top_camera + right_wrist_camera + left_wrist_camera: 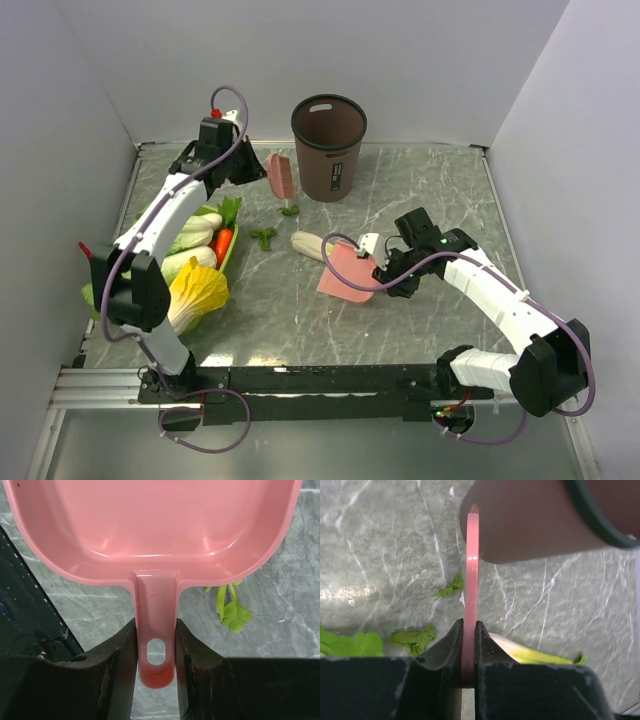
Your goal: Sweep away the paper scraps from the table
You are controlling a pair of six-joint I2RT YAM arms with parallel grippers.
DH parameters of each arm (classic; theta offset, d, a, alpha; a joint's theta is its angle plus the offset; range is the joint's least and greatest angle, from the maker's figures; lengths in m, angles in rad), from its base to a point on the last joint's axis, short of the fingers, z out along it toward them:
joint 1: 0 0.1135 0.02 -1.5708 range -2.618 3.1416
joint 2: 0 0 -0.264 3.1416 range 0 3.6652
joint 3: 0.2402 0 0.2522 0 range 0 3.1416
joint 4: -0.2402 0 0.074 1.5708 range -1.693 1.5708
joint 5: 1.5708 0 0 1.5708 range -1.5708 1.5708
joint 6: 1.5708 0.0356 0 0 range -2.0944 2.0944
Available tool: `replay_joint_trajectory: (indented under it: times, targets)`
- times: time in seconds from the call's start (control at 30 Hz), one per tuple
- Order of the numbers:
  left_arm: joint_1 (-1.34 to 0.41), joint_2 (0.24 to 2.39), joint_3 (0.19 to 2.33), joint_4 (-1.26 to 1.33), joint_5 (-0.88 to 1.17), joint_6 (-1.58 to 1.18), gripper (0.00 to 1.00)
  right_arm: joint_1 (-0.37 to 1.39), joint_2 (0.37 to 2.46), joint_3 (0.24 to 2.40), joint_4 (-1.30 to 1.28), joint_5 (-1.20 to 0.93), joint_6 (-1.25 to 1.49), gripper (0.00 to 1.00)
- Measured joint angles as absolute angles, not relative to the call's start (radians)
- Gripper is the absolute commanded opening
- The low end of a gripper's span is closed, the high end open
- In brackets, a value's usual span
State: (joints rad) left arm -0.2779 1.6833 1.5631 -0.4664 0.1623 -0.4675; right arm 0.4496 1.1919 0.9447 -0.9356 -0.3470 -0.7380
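Two dark-green paper scraps (289, 210) (264, 237) lie on the table (440, 195) in front of the brown bin. In the left wrist view the scraps (451, 586) (415, 638) lie left of the brush. My left gripper (250, 165) (468, 626) is shut on a pink brush (281, 176) (471, 575), held edge-on next to the bin. My right gripper (385, 268) (155, 622) is shut on the handle of the pink dustpan (346, 270) (150, 525), which is held above the table. The leafy green end of a stalk shows beside the pan's right corner.
The brown bin (328, 145) (535, 520) stands at the back middle. A white-and-green stalk (308, 245) (535, 655) lies between the scraps and the dustpan. A tray of vegetables (200, 262) with a yellow-green cabbage sits along the left edge. White walls enclose the table.
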Motion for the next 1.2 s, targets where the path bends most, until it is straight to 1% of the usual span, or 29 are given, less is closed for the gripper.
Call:
replay_joint_trajectory:
  times: [0.27, 0.47, 0.63, 0.8, 0.93, 1.03, 1.1, 1.2]
  targets:
    - [-0.258, 1.811, 1.586, -0.452, 0.170, -0.582, 0.01, 0.462, 1.197, 0.951, -0.943, -0.340, -0.749, 0.00]
    - [-0.218, 1.800, 1.544, -0.464, 0.168, -0.586, 0.01, 0.463, 1.197, 0.950, -0.944, -0.340, -0.749, 0.00]
    - [-0.168, 1.704, 1.443, -0.541, 0.157, -0.538, 0.01, 0.463, 1.197, 0.948, -0.943, -0.342, -0.749, 0.00]
    - [-0.168, 1.519, 1.301, -0.584, 0.175, -0.471, 0.01, 0.463, 1.197, 0.942, -0.942, -0.345, -0.749, 0.00]
    - [-0.174, 1.388, 1.265, -0.612, 0.217, -0.396, 0.01, 0.463, 1.197, 0.941, -0.942, -0.345, -0.749, 0.00]
    - [-0.173, 1.375, 1.316, -0.619, 0.275, -0.290, 0.01, 0.463, 1.197, 0.941, -0.941, -0.345, -0.749, 0.00]
    - [-0.178, 1.437, 1.443, -0.665, 0.314, -0.146, 0.01, 0.463, 1.197, 0.941, -0.938, -0.345, -0.749, 0.00]
    - [-0.190, 1.594, 1.700, -0.740, 0.346, 0.097, 0.01, 0.463, 1.197, 0.938, -0.934, -0.342, -0.753, 0.00]
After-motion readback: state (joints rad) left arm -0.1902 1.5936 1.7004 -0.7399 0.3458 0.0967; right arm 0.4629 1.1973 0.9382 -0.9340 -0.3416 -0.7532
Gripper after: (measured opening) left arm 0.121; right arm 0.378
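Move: The small scrap lies about 11 cm ahead of the left hand, 4 cm to its right and some 20 cm below; the bigger scrap is roughly 3 cm ahead and sideways level with the hand, on the same table top. The bin's middle stands around 18 cm ahead and 14 cm right, the dustpan some 14 cm back and 19 cm right. From the right hand the small scrap is about 30 cm ahead and 20 cm left. Keep the left gripper shut on the brush and dip about 7 cm towards the table, tipping the brush down some 15 degrees, then sweep back about 11 cm and 6 cm left to draw the scraps away from the bin. Lift roughly 12 cm clear, swinging forward again for the last 5 cm while the wrist turns clockwise and rolls its left side up. Hold the dustpan still with the right. ##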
